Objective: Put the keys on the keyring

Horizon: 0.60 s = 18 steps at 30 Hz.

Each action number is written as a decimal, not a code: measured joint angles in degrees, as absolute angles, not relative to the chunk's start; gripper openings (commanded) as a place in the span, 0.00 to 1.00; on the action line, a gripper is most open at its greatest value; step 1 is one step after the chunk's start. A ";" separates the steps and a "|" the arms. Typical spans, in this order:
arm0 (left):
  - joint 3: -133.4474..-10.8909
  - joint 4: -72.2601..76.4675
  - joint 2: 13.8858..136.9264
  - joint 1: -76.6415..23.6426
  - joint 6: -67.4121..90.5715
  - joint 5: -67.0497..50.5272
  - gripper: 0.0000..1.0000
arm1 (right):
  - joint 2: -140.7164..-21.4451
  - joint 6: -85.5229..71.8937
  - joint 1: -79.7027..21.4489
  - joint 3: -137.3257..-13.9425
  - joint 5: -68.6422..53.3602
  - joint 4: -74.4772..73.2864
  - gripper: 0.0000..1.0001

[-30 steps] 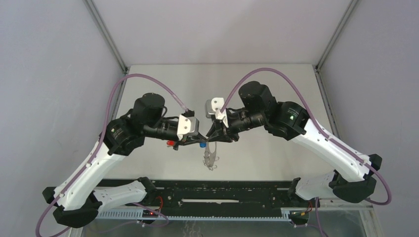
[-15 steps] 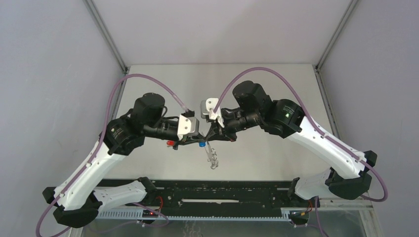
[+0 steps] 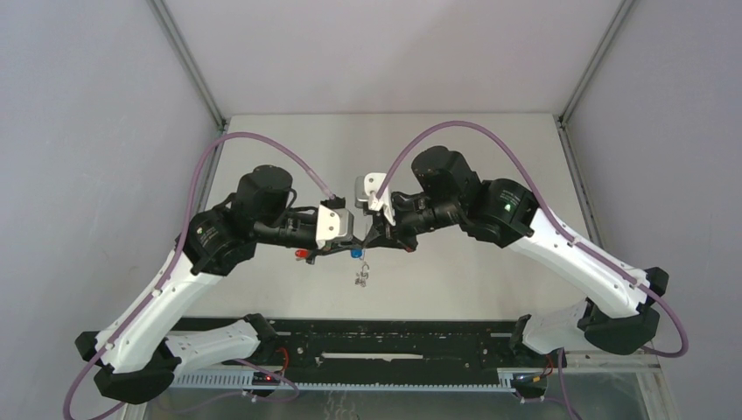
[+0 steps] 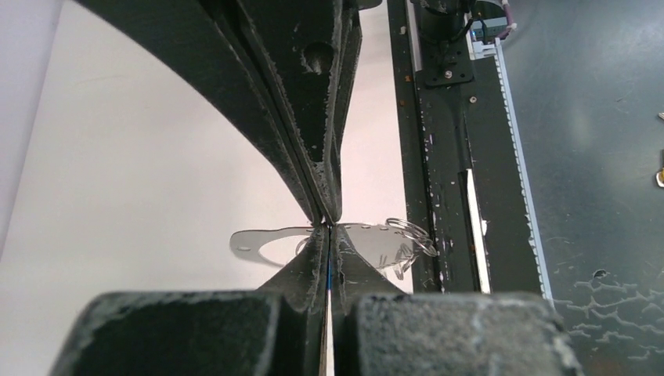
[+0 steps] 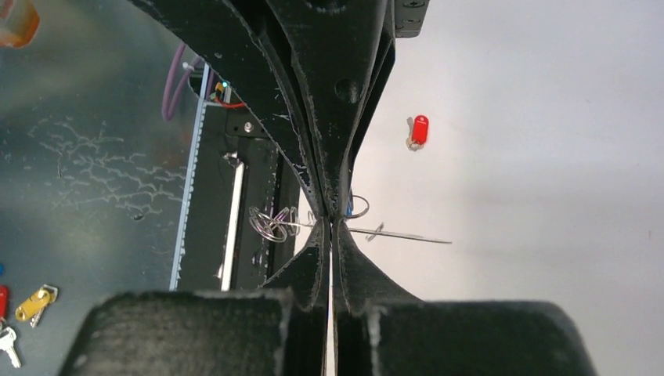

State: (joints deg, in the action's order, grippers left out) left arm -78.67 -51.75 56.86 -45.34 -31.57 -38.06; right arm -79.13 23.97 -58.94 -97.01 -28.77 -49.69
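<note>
Both grippers meet tip to tip above the middle of the table. My left gripper (image 3: 350, 251) (image 4: 330, 235) is shut on the blue key (image 3: 356, 253), which shows as a thin blue sliver (image 4: 330, 276) between the pads. My right gripper (image 3: 371, 245) (image 5: 332, 223) is shut on the rim of the keyring (image 3: 360, 276) (image 4: 258, 241). In the right wrist view the keyring (image 5: 407, 236) shows edge-on, with small wire loops bunched at one end. The red key (image 3: 302, 255) (image 5: 420, 130) lies on the table by itself, just left of the left gripper's fingers.
A black rail (image 3: 394, 337) runs along the table's near edge between the arm bases. Beyond that edge, on the dark floor, lie a yellow-headed key (image 5: 35, 301) and other loose keys. Grey walls close in both sides and the back.
The right gripper's jaws have closed on the keyring. The keyring has swung left and upward, and now hangs shorter under the fingertips. The left gripper has kept still.
</note>
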 measured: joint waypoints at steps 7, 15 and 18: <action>-78.67 -50.61 56.69 -45.69 -32.21 -36.77 0.25 | -73.47 18.39 -58.54 -88.29 -28.84 -40.64 0.00; -78.67 -48.27 54.33 -45.56 -32.38 -35.64 0.54 | -68.31 11.20 -56.47 -79.24 -30.81 -33.39 0.00; -78.52 -48.36 52.45 -45.56 -33.78 -35.66 0.54 | -65.82 8.45 -54.74 -75.29 -33.01 -29.17 0.00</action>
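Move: The blue key hangs right at the shut fingertips of both hands, about 1 cm back and 3 cm below each; it is roughly 1 cm to the left of the left hand and 2 cm to the left of the right. The keyring's metal plate has its middle about 1 cm back and 2 cm below the left hand, close under the right fingertips too. The red key lies on the table about 8 cm ahead, 16 cm left and 33 cm below the left hand. The blue key and keyring stay pinched in the shut right fingers while the left fingers open to about half and let go. The left hand then rises nearly 3 cm, easing left away from them and tilting some 10 degrees; the right hand draws about 2 cm to the right and 1 cm down, its fingertips tipping upward with a slight clockwise turn. ##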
